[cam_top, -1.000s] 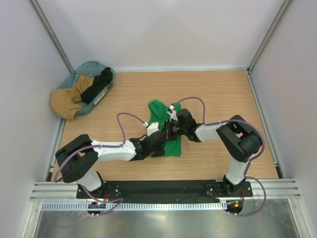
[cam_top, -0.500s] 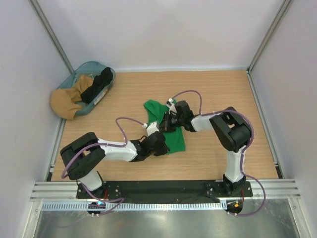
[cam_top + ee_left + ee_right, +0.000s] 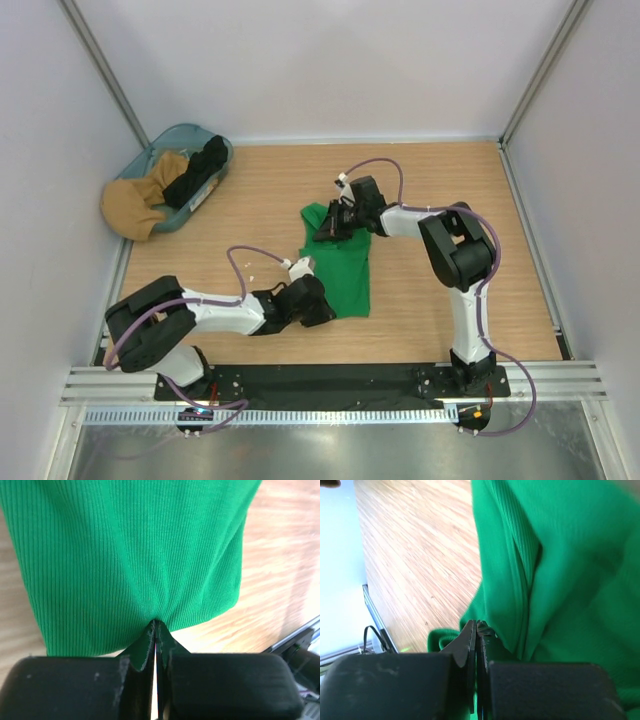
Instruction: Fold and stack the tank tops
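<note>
The green tank top (image 3: 346, 270) lies stretched front to back on the wooden table. My left gripper (image 3: 322, 313) is shut on its near hem, and in the left wrist view the ribbed green fabric (image 3: 130, 555) fans out taut from the pinch at the gripper (image 3: 156, 625). My right gripper (image 3: 324, 233) is shut on the far end of the top. The right wrist view shows bunched green folds (image 3: 555, 580) clamped at that gripper (image 3: 478, 626). The black tank top (image 3: 200, 170) lies crumpled in the basket at the back left.
A teal basket (image 3: 214, 136) stands in the back left corner, with a tan cloth (image 3: 130, 210) spilling over its near edge. White walls with metal posts enclose the table on three sides. Both arm bases sit on the black rail at the front.
My right gripper has moved toward the back and my left gripper toward the front, both still holding the green top. The bunched garment has been drawn out into a longer, flatter shape.
</note>
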`<state>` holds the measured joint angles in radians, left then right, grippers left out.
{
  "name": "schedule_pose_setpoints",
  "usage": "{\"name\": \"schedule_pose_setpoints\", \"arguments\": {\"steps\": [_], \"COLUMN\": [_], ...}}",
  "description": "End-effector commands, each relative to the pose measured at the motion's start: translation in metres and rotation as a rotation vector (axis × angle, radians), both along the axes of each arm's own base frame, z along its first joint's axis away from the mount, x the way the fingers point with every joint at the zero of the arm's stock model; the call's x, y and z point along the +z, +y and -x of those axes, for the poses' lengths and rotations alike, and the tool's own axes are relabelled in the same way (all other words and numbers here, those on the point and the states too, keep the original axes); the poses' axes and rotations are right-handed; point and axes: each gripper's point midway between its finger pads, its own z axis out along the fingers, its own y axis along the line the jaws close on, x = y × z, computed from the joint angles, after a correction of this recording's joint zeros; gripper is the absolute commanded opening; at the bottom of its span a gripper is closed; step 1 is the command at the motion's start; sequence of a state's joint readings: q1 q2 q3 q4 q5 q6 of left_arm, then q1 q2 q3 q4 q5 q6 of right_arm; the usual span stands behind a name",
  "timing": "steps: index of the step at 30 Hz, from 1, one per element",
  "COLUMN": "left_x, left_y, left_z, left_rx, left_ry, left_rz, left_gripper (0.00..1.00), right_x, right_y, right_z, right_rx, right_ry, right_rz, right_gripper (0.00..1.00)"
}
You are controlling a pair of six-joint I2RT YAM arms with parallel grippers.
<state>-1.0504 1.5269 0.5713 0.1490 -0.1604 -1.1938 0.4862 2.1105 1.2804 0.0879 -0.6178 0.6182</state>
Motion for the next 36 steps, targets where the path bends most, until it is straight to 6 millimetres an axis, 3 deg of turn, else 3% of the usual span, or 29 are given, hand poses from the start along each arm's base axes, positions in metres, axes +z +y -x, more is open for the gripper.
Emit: {"name": "schedule_pose_setpoints", "arguments": {"steps": [1,7,12,15,21,26,27,28,33,36], "left_x": [-0.037,-0.01,0.005,0.006,0.003,0.003,0.002,0.003,0.005,0.007], "left_y": [0.054,0.06,0.06,0.059,0.053,0.045,0.045,0.044,0.041,0.04], "left_z": [0.038,0.03,0.026,0.026,0.026,0.028,0.028,0.029,0.029,0.029], "left_rx": [-0.064,-0.071,-0.075,-0.078,-0.09,-0.105,-0.106,-0.107,-0.111,-0.111], "left_ry": [0.126,0.081,0.061,0.06,0.059,0.053,0.055,0.055,0.049,0.045], "left_rz": [-0.248,-0.317,-0.329,-0.334,-0.348,-0.354,-0.355,-0.355,-0.347,-0.342], "left_gripper": [0.0,0.05,0.07,0.06,0.05,0.04,0.04,0.04,0.04,0.03], "right_x": [0.031,0.059,0.046,0.045,0.042,0.042,0.047,0.043,0.05,0.039], "right_y": [0.0,-0.011,-0.021,-0.03,-0.047,-0.047,-0.038,-0.042,-0.026,-0.025], "right_z": [-0.015,-0.032,-0.039,-0.042,-0.047,-0.051,-0.049,-0.051,-0.056,-0.057], "right_rx": [0.0,-0.028,-0.058,-0.091,-0.122,-0.12,-0.105,-0.118,-0.106,-0.107], "right_ry": [-0.084,-0.164,-0.15,-0.168,-0.212,-0.282,-0.304,-0.312,-0.373,-0.371], "right_rz": [0.01,0.11,0.188,0.242,0.424,0.568,0.574,0.623,0.69,0.763], "right_gripper": [0.01,0.07,0.17,0.34,0.48,0.51,0.51,0.51,0.51,0.5]}}
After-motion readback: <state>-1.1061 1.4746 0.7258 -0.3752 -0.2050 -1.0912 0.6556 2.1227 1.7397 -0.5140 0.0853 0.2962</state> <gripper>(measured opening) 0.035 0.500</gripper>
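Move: The right hand's shut fingers are low on the folded green tank top near its straps: the left strap's end lies about 7 cm ahead, 2 cm left and 3 cm below, the right strap's some 11 cm to the hand's right and 2 cm ahead. The left hand's shut fingertips are at the near hem, whose right corner lies about 10 cm to that hand's right, roughly level front to back. The right hand lets go of the tank top, its fingers opening to about half while it goes some 5 cm forward towards the left strap's end, drifts right and then swings most of the way back left, first rising, dipping and rising again to about 5 cm up as the wrist turns some 40 degrees and brings the fingers from pointing left to nearly straight down. Meanwhile the left hand keeps the near hem at its almost shut fingertips and drags it about 5 cm to the left and 3 cm back towards the base, rolling its left side up by about 20 degrees before settling. ##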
